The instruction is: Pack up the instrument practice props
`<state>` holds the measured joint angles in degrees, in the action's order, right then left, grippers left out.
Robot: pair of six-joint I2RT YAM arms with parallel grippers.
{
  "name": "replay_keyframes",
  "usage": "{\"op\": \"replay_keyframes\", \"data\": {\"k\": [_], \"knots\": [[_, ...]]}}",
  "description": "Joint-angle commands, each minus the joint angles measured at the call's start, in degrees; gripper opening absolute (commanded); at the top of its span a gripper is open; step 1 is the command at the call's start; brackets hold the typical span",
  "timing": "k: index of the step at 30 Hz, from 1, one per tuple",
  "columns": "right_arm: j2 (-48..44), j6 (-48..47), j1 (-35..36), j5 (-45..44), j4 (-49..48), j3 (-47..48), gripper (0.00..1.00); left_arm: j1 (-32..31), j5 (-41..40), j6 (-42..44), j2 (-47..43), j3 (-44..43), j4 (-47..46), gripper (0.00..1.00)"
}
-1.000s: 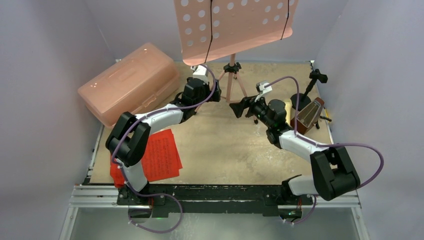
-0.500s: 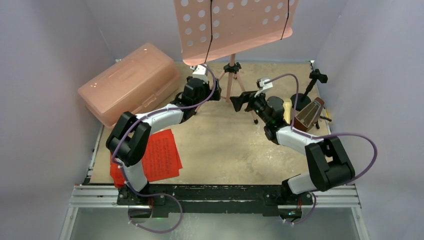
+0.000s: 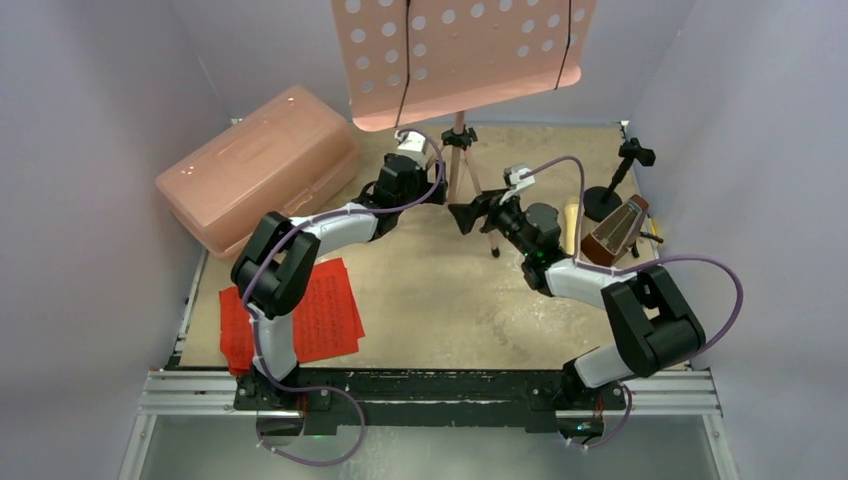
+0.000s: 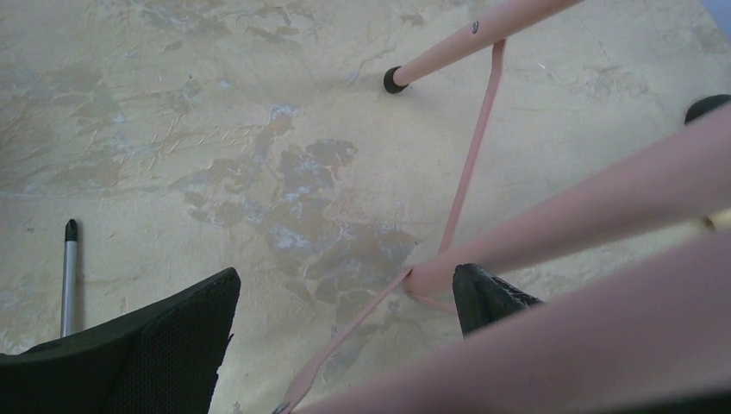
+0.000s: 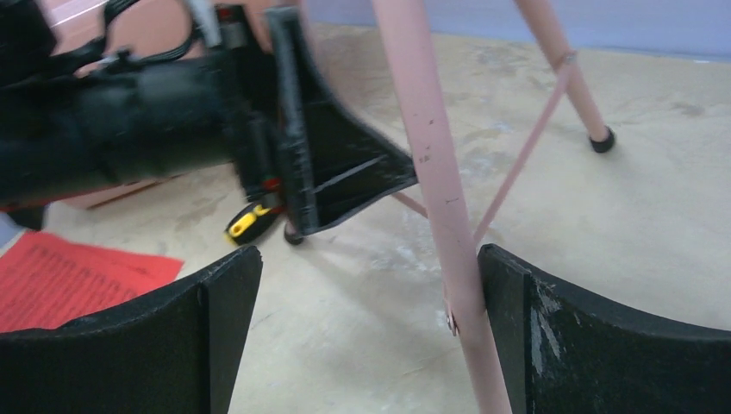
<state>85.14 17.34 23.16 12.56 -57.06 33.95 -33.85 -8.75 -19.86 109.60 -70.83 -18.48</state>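
Observation:
The pink music stand [image 3: 460,60] rises at the back centre, its tripod legs [image 3: 462,175] on the table. My left gripper [image 4: 345,319] is open low beside the tripod; a thin pink brace [image 4: 470,164] runs between its fingers and a leg [image 4: 603,207] crosses its right finger. My right gripper [image 5: 371,332] is open with another stand leg [image 5: 431,172] inside it, close to the right finger [image 5: 560,336]. Red sheet-music pages [image 3: 320,310] lie at the front left. The brown metronome [image 3: 615,232] and cream microphone [image 3: 571,225] sit at the right.
A translucent pink lidded box [image 3: 260,165] stands at the back left. A small black stand [image 3: 612,185] is behind the metronome. A yellow-and-black screwdriver [image 5: 246,222] lies by the tripod, its shaft [image 4: 69,276] showing in the left wrist view. Purple walls close in both sides.
My right gripper has moved left onto a stand leg and opened a little wider. The stand's desk has shifted left, and my left arm has edged in toward the tripod.

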Motion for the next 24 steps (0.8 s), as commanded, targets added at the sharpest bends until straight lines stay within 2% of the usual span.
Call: {"op": "replay_keyframes", "data": {"k": [1, 9, 17, 19, 24], "knots": [[-2.7, 3.7, 6.4, 3.4, -1.9, -3.0, 0.98, 0.3, 2.3, 3.2, 1.0, -2.8, -1.4, 0.93], [-5.2, 8.7, 10.4, 1.8, -6.3, -8.8, 0.98, 0.3, 6.0, 7.7, 0.9, -2.7, -2.4, 0.92], [-4.6, 9.8, 14.2, 3.3, -6.4, -8.5, 0.98, 0.3, 5.6, 10.3, -0.4, -1.5, -1.9, 0.91], [-5.5, 9.7, 14.4, 2.6, -5.6, -8.7, 0.98, 0.3, 4.5, 10.4, -1.8, -0.3, -1.6, 0.91], [-11.2, 7.5, 13.4, -1.0, 4.2, -7.5, 0.98, 0.4, 2.5, 11.0, -7.6, 3.2, 0.0, 0.91]]}}
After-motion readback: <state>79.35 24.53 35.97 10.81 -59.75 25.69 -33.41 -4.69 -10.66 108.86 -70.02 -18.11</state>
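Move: The music stand's front leg already lies against the inside of the right hand's far finger, its middle about 3 cm ahead and 2 cm to the right of the hand point, at nearly the same height. The stand's column is about 10 cm ahead and 2 cm left, and the left leg's foot some 5 cm ahead, 17 cm left and 13 cm below. From the left hand, low among the legs, the front leg's middle is roughly 7 cm back, 8 cm right and 6 cm up. The stand's front leg, still hooked by the inner side of the right hand's far finger, is dragged back and to the left for about 10 cm, quickly at first and then slower. The right wrist swings some 10 degrees counter-clockwise, its fingers staying wide open. The left hand stays in place beside the column, open, turning and rolling a few degrees. ##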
